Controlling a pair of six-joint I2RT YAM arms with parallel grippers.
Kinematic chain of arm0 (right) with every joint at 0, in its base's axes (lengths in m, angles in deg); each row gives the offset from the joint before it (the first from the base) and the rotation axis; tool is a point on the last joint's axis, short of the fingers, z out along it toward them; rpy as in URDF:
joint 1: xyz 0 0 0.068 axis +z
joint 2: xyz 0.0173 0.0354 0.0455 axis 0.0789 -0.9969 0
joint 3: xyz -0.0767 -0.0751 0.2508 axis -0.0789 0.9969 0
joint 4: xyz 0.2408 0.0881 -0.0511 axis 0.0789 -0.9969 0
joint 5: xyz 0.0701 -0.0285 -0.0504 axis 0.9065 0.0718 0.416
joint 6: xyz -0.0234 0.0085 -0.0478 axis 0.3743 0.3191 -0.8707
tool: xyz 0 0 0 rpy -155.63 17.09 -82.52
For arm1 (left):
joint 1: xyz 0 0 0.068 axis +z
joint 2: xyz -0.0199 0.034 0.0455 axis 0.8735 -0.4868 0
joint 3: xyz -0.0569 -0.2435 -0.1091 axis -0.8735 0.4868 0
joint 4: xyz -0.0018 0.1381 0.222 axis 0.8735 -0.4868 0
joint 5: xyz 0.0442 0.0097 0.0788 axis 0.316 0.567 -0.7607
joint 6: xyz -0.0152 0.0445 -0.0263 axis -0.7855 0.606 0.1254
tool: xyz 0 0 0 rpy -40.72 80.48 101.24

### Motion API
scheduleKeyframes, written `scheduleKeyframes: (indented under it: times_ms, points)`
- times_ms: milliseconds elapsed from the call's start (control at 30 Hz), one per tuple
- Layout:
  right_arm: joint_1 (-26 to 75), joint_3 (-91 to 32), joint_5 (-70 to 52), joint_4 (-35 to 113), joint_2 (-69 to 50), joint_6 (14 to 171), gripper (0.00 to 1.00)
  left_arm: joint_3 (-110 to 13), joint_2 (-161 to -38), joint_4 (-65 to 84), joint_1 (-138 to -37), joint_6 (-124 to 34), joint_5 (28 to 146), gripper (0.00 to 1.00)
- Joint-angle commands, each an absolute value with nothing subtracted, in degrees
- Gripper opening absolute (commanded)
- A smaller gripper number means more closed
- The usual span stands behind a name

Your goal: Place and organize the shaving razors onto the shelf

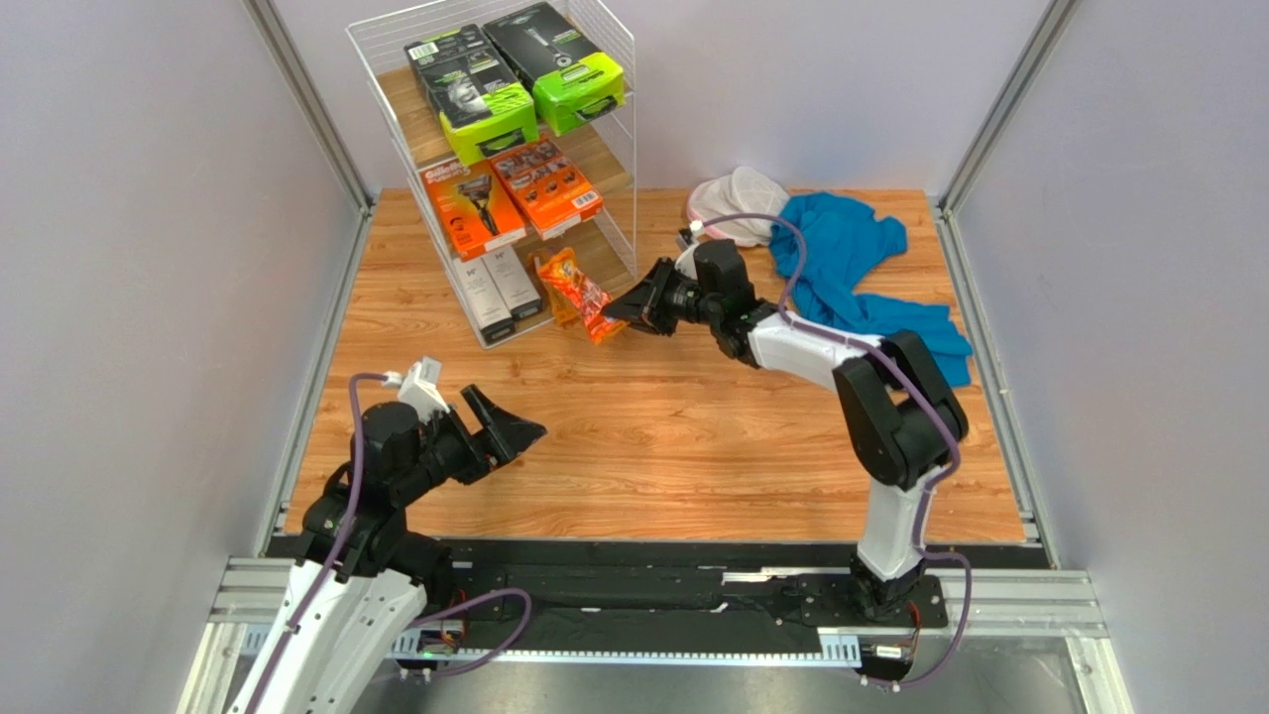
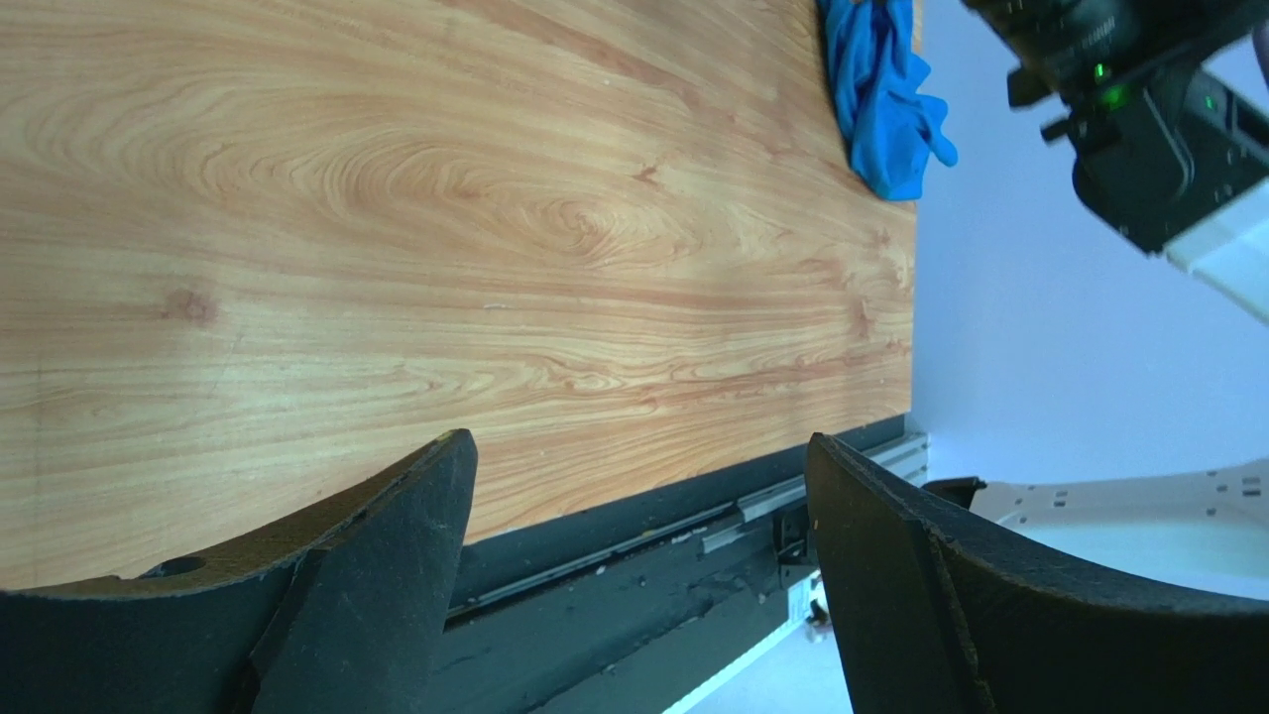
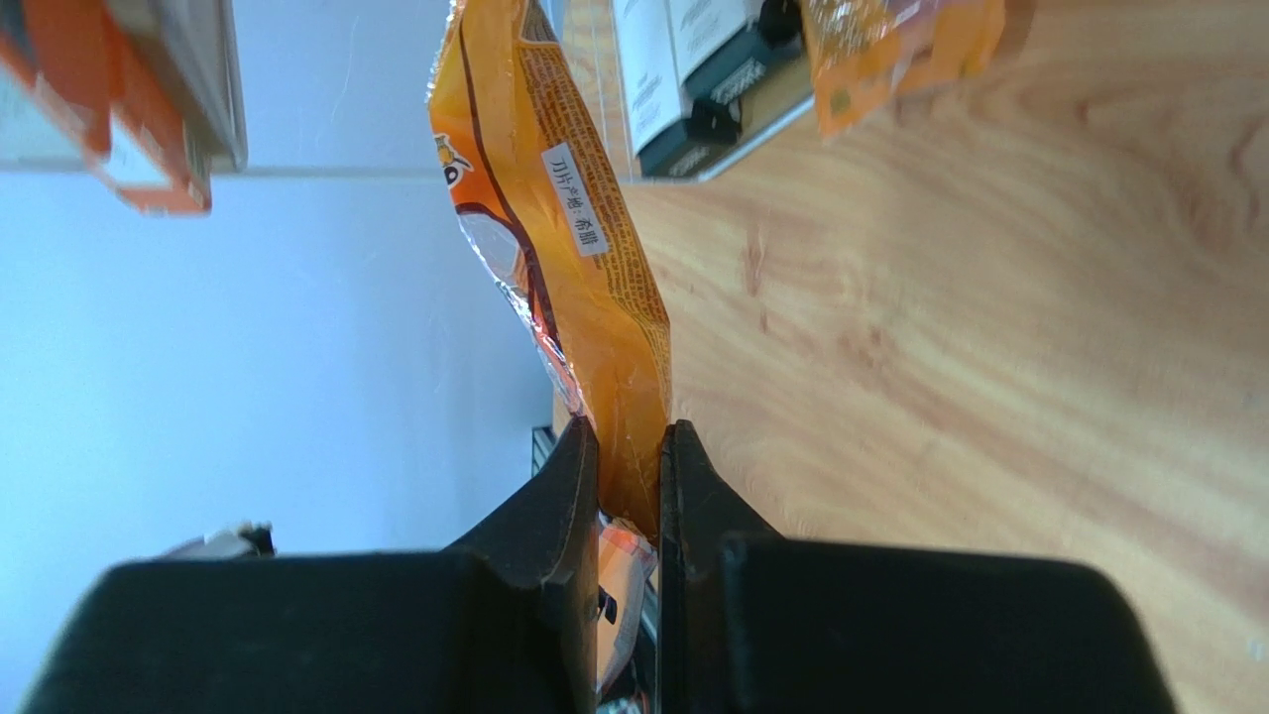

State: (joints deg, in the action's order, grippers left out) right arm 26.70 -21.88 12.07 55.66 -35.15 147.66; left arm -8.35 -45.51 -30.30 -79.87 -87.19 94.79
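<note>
The white wire shelf [image 1: 390, 89] holds two black razor packs with lime-green ends [image 1: 492, 119] on its top tier and two orange Gillette boxes [image 1: 514, 201] on the middle tier. My right gripper [image 1: 638, 305] [image 3: 629, 435] is shut on a narrow orange blister pack [image 1: 599, 316] [image 3: 574, 253], held edge-up just over the table in front of the shelf. A second orange blister pack [image 1: 559, 278] [image 3: 894, 45] lies on the bottom tier, jutting over its front edge. My left gripper [image 1: 507, 420] [image 2: 641, 446] hangs open and empty near the table's front edge.
Two slim grey-white boxes [image 1: 499, 290] [image 3: 678, 75] stand on the shelf's bottom tier. A blue cloth [image 1: 857, 261] [image 2: 879, 89] and a white round item [image 1: 738, 201] lie at the back right. Grey walls close in both sides.
</note>
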Motion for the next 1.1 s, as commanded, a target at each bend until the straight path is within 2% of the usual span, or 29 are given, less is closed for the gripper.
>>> scheduleKeyframes:
  times_ms: [0, 233, 500, 667, 733, 833, 1067]
  points:
    - [25.27, -31.40, 14.78, 58.50, -42.17, 150.32, 0.00, -8.16, -44.27, -32.05, -79.94, -85.11, 94.86, 0.89]
    - [23.43, -41.97, 14.95, 59.74, -53.77, 154.29, 0.00, -7.81, -44.09, -31.52, -79.94, -84.67, 95.21, 0.89]
    - [22.90, -51.64, 11.27, 56.83, -60.72, 157.10, 0.00, -6.93, -44.45, -29.24, -79.94, -84.40, 96.96, 0.89]
    - [22.81, -61.56, 11.88, 49.98, -66.61, 156.66, 0.05, -6.66, -43.83, -29.58, -79.94, -84.14, 97.32, 0.89]
    - [22.72, -61.50, 11.01, 49.54, -66.97, 157.01, 0.07, -6.49, -43.74, -29.59, -79.94, -84.14, 97.23, 0.89]
    - [22.72, -60.36, 9.43, 49.19, -66.54, 157.45, 0.13, -6.14, -43.57, -29.41, -79.94, -84.32, 97.58, 0.89]
    - [22.81, -56.13, 6.17, 51.04, -64.77, 158.33, 0.50, -6.05, -42.51, -28.09, -79.94, -84.05, 98.99, 0.89]
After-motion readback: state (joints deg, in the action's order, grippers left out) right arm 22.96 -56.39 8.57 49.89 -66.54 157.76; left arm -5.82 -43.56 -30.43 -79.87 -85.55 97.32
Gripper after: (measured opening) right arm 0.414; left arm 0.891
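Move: The right hand already grips the orange razor pack by one end. Its free spot on the bottom shelf lies about 20 cm ahead of this hand, 6 cm left and 11 cm lower. The earlier razor pack lies some 14 cm ahead, 8 cm left and 12 cm below, and the white boxes about 14 cm ahead, 18 cm left and 10 cm below. The right orange box is roughly 17 cm ahead, 10 cm left and 8 cm above. From the idle left hand the free spot is about 40 cm ahead, 8 cm right and 14 cm below. The right hand carries the razor pack forward about 14 cm, drifting slightly left and sinking some 4 cm on the way, so that it passes below the middle shelf's boxes and brings the pack in beside the shelf's front right post, behind the low wire side. With the forward travel done it goes straight down another 3 cm or so, tips its fingers a little downward with a clockwise turn of about 10 degrees, and opens them to nearly half to let go of the pack. ##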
